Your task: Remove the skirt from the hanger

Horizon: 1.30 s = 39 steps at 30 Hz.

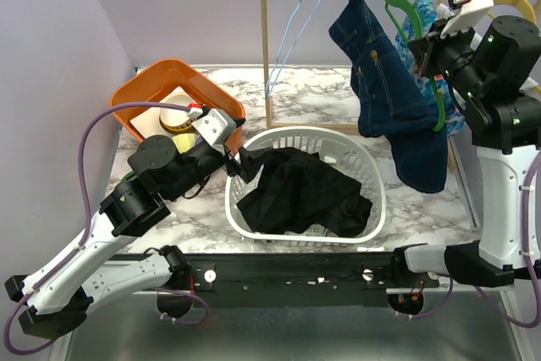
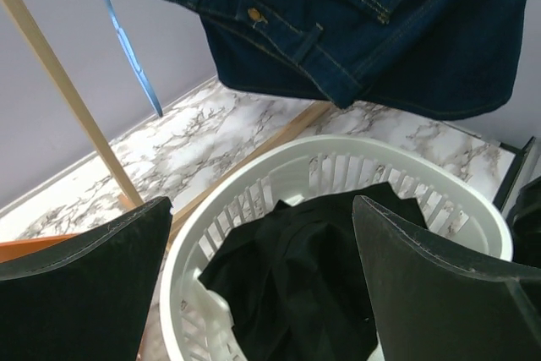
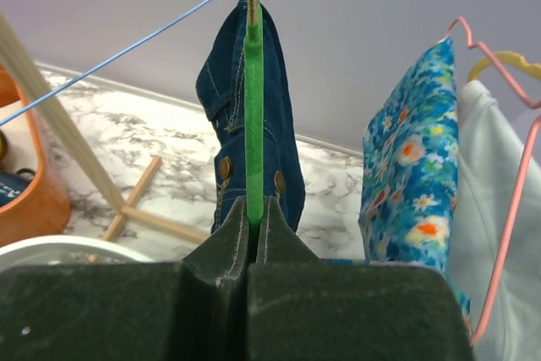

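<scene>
A dark denim skirt (image 1: 393,99) (image 2: 355,31) (image 3: 275,99) hangs draped over a green hanger (image 1: 439,99) (image 3: 254,124) held off the rack's rail, its lower part drooping beside the basket. My right gripper (image 1: 418,46) (image 3: 254,209) is raised at the rack and shut on the green hanger's top, with the skirt's buttoned front just beyond its tips. High above the basket's left rim, my left gripper (image 1: 241,162) (image 2: 262,202) is wide open with nothing between its fingers, to the left of the skirt.
A white laundry basket (image 1: 372,175) (image 2: 254,179) holds a black garment (image 1: 304,192) (image 2: 296,285). An orange bin (image 1: 169,78) sits at the back left. On the wooden rack (image 1: 266,40) hang an empty blue wire hanger (image 1: 296,23), a blue floral garment (image 3: 410,150) and a pink hanger (image 3: 516,192).
</scene>
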Each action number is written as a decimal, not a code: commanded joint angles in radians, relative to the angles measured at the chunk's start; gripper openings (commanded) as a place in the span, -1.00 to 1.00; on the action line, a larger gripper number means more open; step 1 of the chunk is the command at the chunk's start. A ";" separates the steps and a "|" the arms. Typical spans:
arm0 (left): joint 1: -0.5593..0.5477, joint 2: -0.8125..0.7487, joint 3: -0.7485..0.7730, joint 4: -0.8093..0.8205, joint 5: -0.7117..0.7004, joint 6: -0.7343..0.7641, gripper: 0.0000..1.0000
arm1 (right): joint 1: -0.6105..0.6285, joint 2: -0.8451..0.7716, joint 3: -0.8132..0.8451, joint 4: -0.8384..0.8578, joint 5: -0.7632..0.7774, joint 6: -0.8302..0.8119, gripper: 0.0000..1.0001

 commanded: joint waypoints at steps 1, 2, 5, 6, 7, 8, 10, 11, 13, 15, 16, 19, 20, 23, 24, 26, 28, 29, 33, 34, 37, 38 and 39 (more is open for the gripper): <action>0.003 0.015 0.062 -0.014 0.056 -0.062 0.98 | -0.003 -0.089 0.005 0.026 -0.080 0.041 -0.99; 0.003 0.021 0.066 -0.010 0.074 -0.073 0.98 | -0.002 -0.117 0.000 0.023 -0.093 0.045 -0.99; 0.003 0.030 0.076 0.024 0.113 -0.125 0.98 | -0.003 -0.157 -0.018 0.015 -0.142 0.075 -0.99; 0.003 0.035 0.083 0.033 0.120 -0.136 0.98 | -0.002 -0.186 -0.020 0.002 -0.156 0.084 -0.99; 0.003 0.039 0.089 0.041 0.121 -0.151 0.98 | -0.002 -0.200 -0.020 -0.005 -0.168 0.104 -0.99; 0.003 0.053 0.099 0.045 0.122 -0.178 0.98 | -0.002 -0.217 -0.020 -0.009 -0.183 0.116 -0.99; 0.003 0.075 0.131 0.047 0.117 -0.209 0.98 | -0.003 -0.264 -0.021 -0.015 -0.206 0.160 -0.99; 0.003 0.096 0.140 0.052 0.117 -0.243 0.98 | -0.003 -0.281 -0.024 -0.015 -0.229 0.171 -0.99; 0.003 0.116 0.158 0.059 0.153 -0.269 0.98 | -0.003 -0.331 -0.038 0.001 -0.257 0.211 -0.99; 0.003 0.140 0.152 0.091 0.197 -0.315 0.98 | -0.002 -0.364 -0.066 0.043 -0.309 0.251 -0.99; 0.003 0.147 0.146 0.111 0.235 -0.333 0.98 | -0.003 -0.390 -0.076 0.066 -0.339 0.292 -0.99; 0.003 0.162 0.105 0.208 0.292 -0.409 0.98 | -0.003 -0.433 -0.150 0.191 -0.445 0.415 -0.99; 0.003 0.170 0.097 0.254 0.297 -0.425 0.98 | -0.003 -0.457 -0.167 0.224 -0.476 0.446 -0.99; 0.003 0.176 0.057 0.329 0.292 -0.484 0.98 | -0.003 -0.494 -0.208 0.316 -0.457 0.521 -0.99; 0.003 0.180 0.041 0.341 0.286 -0.491 0.98 | -0.002 -0.500 -0.208 0.330 -0.443 0.530 -0.99; 0.003 0.182 0.024 0.377 0.274 -0.511 0.98 | -0.003 -0.507 -0.196 0.337 -0.426 0.553 -0.99; 0.003 0.191 0.007 0.397 0.277 -0.525 0.98 | -0.002 -0.517 -0.199 0.372 -0.427 0.579 -0.99; 0.001 0.193 0.001 0.432 0.285 -0.544 0.98 | -0.003 -0.524 -0.213 0.389 -0.438 0.607 -0.99; 0.003 0.203 -0.032 0.542 0.366 -0.602 0.98 | -0.002 -0.539 -0.244 0.451 -0.446 0.650 -0.99; 0.001 0.205 -0.035 0.561 0.375 -0.610 0.98 | -0.002 -0.545 -0.251 0.458 -0.447 0.658 -0.99; 0.001 0.222 -0.030 0.598 0.381 -0.628 0.98 | -0.003 -0.553 -0.291 0.503 -0.464 0.696 -0.99; 0.001 0.226 -0.027 0.601 0.384 -0.627 0.98 | -0.003 -0.554 -0.300 0.514 -0.469 0.717 -0.99; 0.000 0.239 -0.024 0.602 0.387 -0.627 0.98 | -0.003 -0.556 -0.314 0.535 -0.472 0.725 -0.99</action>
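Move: My right hand already pinches the green hanger. The skirt's middle is about 8 cm ahead of that hand, 5 cm left and 10 cm lower; the flowered cloth hangs some 15 cm ahead, 5 cm right and 10 cm lower. From my open left hand the skirt is about 22 cm ahead, 27 cm right and roughly level; the basket is 9 cm ahead, 12 cm right and 33 cm down; the blue hanger is 25 cm ahead, 8 cm right and 5 cm up. I keep my grip on the green hanger and draw it quickly back from the rack, about 24 cm, rising steadily. As I go I turn my right hand some 30 degrees counter-clockwise and roll its left side up. Meanwhile my left hand, fingers still wide open, goes about 9 cm right and a little up towards the skirt, turning clockwise and tipping down. ##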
